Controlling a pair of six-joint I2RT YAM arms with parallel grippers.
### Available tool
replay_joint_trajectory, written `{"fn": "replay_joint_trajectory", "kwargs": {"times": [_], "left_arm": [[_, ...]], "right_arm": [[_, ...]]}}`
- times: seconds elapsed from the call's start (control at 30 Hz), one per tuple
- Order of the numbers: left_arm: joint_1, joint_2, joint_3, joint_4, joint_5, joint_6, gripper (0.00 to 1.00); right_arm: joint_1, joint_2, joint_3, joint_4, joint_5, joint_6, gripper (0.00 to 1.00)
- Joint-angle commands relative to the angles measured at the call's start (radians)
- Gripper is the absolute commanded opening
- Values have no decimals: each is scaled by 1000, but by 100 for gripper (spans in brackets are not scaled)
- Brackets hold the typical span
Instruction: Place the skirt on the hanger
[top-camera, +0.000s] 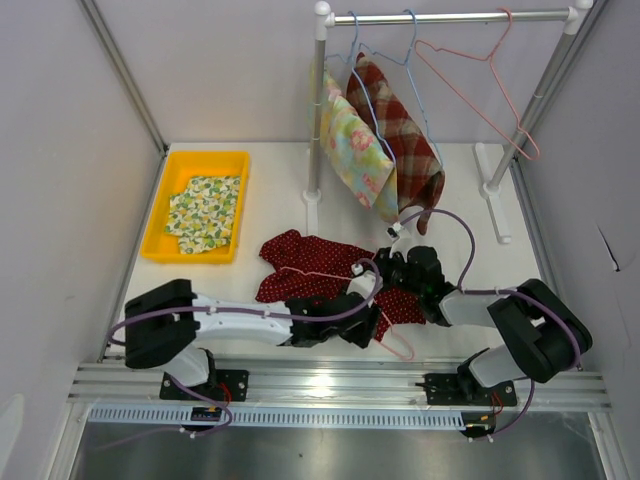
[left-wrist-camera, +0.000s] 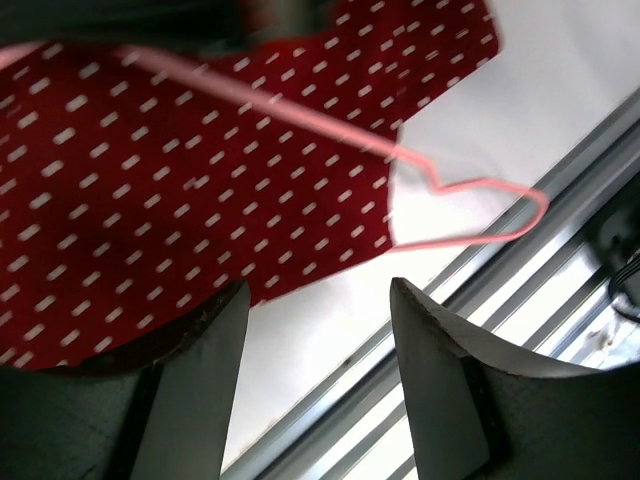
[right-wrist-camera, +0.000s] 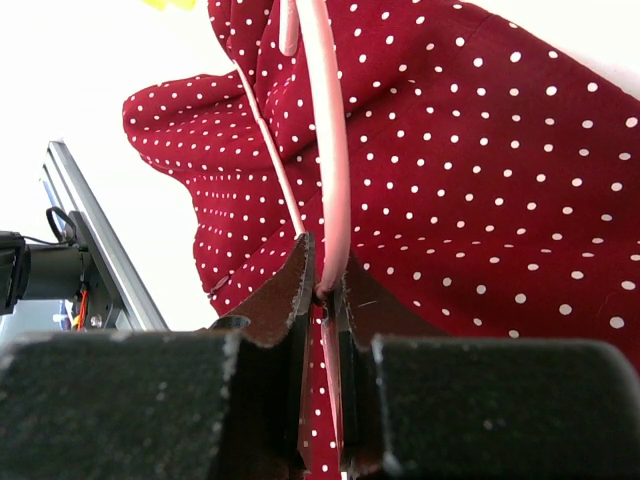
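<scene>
The skirt (top-camera: 300, 262), dark red with white dots, lies crumpled on the white table. A pink wire hanger (top-camera: 330, 272) lies across it, one shoulder end sticking out past the cloth's near edge. My right gripper (right-wrist-camera: 325, 285) is shut on the hanger's wire (right-wrist-camera: 325, 150), low over the skirt (right-wrist-camera: 480, 180). In the top view this gripper (top-camera: 397, 265) sits at the skirt's right side. My left gripper (left-wrist-camera: 320, 300) is open with nothing between its fingers. It hovers over the skirt's near hem (left-wrist-camera: 150, 180), beside the hanger's shoulder end, near the table's front (top-camera: 365, 325).
A yellow bin (top-camera: 160, 235) with floral cloth stands at the back left. A clothes rack (top-camera: 450, 17) at the back carries a floral garment (top-camera: 355, 150), a plaid garment (top-camera: 400, 140) and an empty pink hanger (top-camera: 490, 80). An aluminium rail (top-camera: 340, 385) runs along the near edge.
</scene>
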Motion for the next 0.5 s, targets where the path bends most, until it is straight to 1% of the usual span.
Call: {"fn": "replay_joint_trajectory", "kwargs": {"times": [0.0, 0.1, 0.27, 0.3, 0.47], "left_arm": [[-36, 55, 68, 159, -93, 12, 64], [-48, 106, 82, 195, -109, 18, 64], [-69, 186, 134, 155, -146, 31, 63], [-73, 196, 154, 124, -153, 25, 63], [-82, 264, 180, 84, -173, 15, 60]], "right_arm": [[-6, 25, 10, -25, 10, -33, 0], [-6, 29, 10, -25, 8, -31, 0], [-17, 36, 14, -22, -5, -25, 0], [-21, 39, 16, -22, -12, -25, 0], [-24, 59, 25, -18, -19, -20, 0]]}}
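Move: Just right of the left hand, about 4 cm over and 1 cm nearer the base, lies the skirt's near corner, roughly 5 cm lower. The pink hanger's near end loop sticks out beyond it, some 10 cm to the hand's right and 4 cm back; the skirt's right corner lies about 13 cm right and 1 cm ahead, all on the table. From the right hand, the near corner is some 14 cm back and 2 cm right. Sliding right about 5 cm with its fingers still parted, the left hand moves in over the skirt's near corner towards the hanger's end loop, slowing and then sinking some 2.5 cm, its finger direction tilting about 5 degrees. The right hand stays put and keeps the pink hanger pinched above the skirt. ##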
